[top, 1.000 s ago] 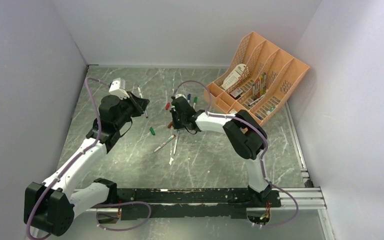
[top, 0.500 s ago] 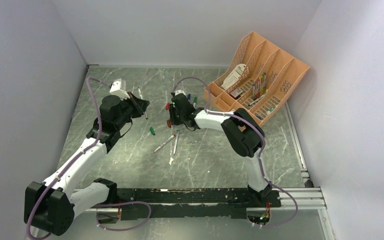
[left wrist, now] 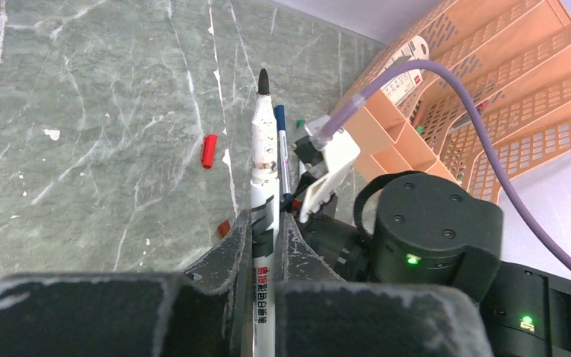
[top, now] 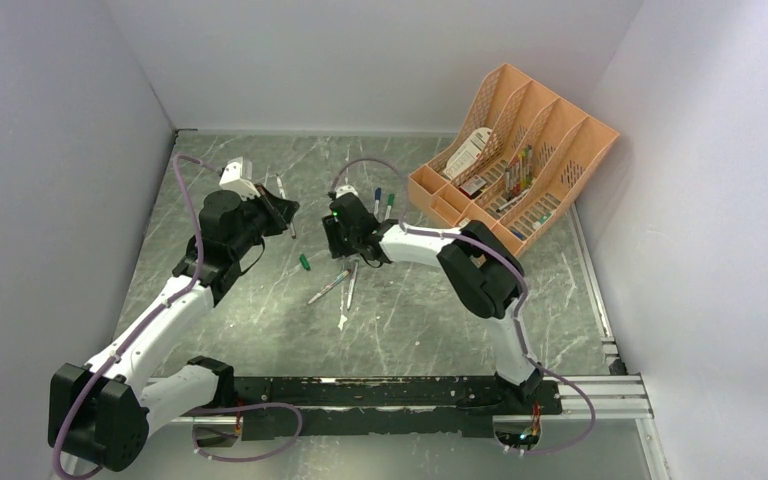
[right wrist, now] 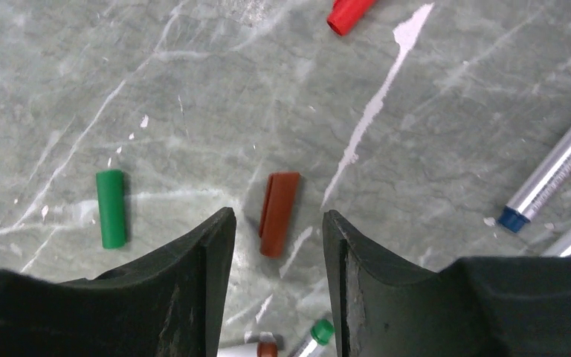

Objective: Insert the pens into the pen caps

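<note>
My left gripper (left wrist: pixel 265 223) is shut on a white pen (left wrist: pixel 262 160) whose bare black tip points away from it; in the top view it hangs left of centre (top: pixel 278 212). My right gripper (right wrist: pixel 276 213) is open, low over the table, and the brownish pen cap (right wrist: pixel 279 213) lies flat in line with the gap between its jaws. A green cap (right wrist: pixel 111 208) lies to its left and a red cap (right wrist: pixel 349 13) further out. Loose pens lie to the right (right wrist: pixel 557 175) and under the jaws (right wrist: pixel 320 332).
An orange organiser (top: pixel 520 150) with bunched coloured pens stands at the back right. Two pens (top: pixel 340 284) lie mid-table, with a green cap (top: pixel 304 262) to their left. Two more pens (top: pixel 383 200) lie behind the right gripper (top: pixel 338 232). Grey walls close in the left, back and right.
My right gripper has gone from shut to open and has shifted a little left and towards the back. The left arm and its pen have not moved.
</note>
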Motion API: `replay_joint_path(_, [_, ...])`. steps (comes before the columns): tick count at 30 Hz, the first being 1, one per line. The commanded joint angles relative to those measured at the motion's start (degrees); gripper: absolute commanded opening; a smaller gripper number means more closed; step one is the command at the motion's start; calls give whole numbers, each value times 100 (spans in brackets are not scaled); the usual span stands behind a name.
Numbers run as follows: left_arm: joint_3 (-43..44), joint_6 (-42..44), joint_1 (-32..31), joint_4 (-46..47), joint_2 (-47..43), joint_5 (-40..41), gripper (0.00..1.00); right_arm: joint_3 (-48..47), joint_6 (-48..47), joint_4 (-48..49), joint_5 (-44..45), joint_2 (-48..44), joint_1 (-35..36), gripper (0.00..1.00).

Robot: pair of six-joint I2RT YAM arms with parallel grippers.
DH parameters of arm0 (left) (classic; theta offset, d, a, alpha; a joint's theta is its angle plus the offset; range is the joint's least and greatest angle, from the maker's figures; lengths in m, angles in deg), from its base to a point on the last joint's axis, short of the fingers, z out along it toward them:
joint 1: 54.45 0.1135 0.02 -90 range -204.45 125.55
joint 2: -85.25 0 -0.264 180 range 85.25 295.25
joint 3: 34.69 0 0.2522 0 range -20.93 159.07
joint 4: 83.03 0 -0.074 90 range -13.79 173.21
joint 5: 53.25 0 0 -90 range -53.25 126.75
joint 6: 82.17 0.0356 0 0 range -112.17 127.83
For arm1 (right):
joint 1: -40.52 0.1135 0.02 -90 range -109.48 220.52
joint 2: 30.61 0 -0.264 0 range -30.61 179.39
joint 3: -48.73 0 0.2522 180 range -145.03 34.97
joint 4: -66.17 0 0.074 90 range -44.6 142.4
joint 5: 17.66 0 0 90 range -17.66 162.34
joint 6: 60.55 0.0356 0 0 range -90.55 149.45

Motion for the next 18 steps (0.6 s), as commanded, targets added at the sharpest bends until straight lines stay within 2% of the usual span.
replay_joint_path(1, [60,90,50,-68,-107,-78,7,-576,-189,-591,471,467,147,47])
replay_joint_path(3, [47,117,47,-108,-132,-19,7,-734,-210,-781,688,602,181,46])
replay_joint_path(11, [20,140,45,-160,-166,73,7,-854,-300,-1127,1158,621,256,24])
replay_joint_path(16, [20,104,51,-90,-111,-22,7,-689,-264,-1027,969,522,244,0])
replay_joint_path(18, [-3,86,47,-22,-93,-107,7,-501,-173,-826,717,368,203,0])
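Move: Just ahead of the right hand, between its half-open fingertips, lies the brown cap, about 2 cm forward, 1 cm left and 1 cm lower. At table height too, the green cap is some 9 cm left and 1 cm back, the red cap roughly 11 cm forward and 3 cm left, and the nearer loose pen about 6 cm back and 4 cm left. From the left hand, the brown cap is some 4 cm forward, 9 cm right and 22 cm below. Closing from about half open to nearly shut, the right fingers pinch the brown cap from both sides as it lies on the table. The hand eases about 1.5 cm forward to it, sinking slightly, with a short swing left of a little over 1 cm and back again, while the wrist rolls about 10 degrees, its left side dipping. ##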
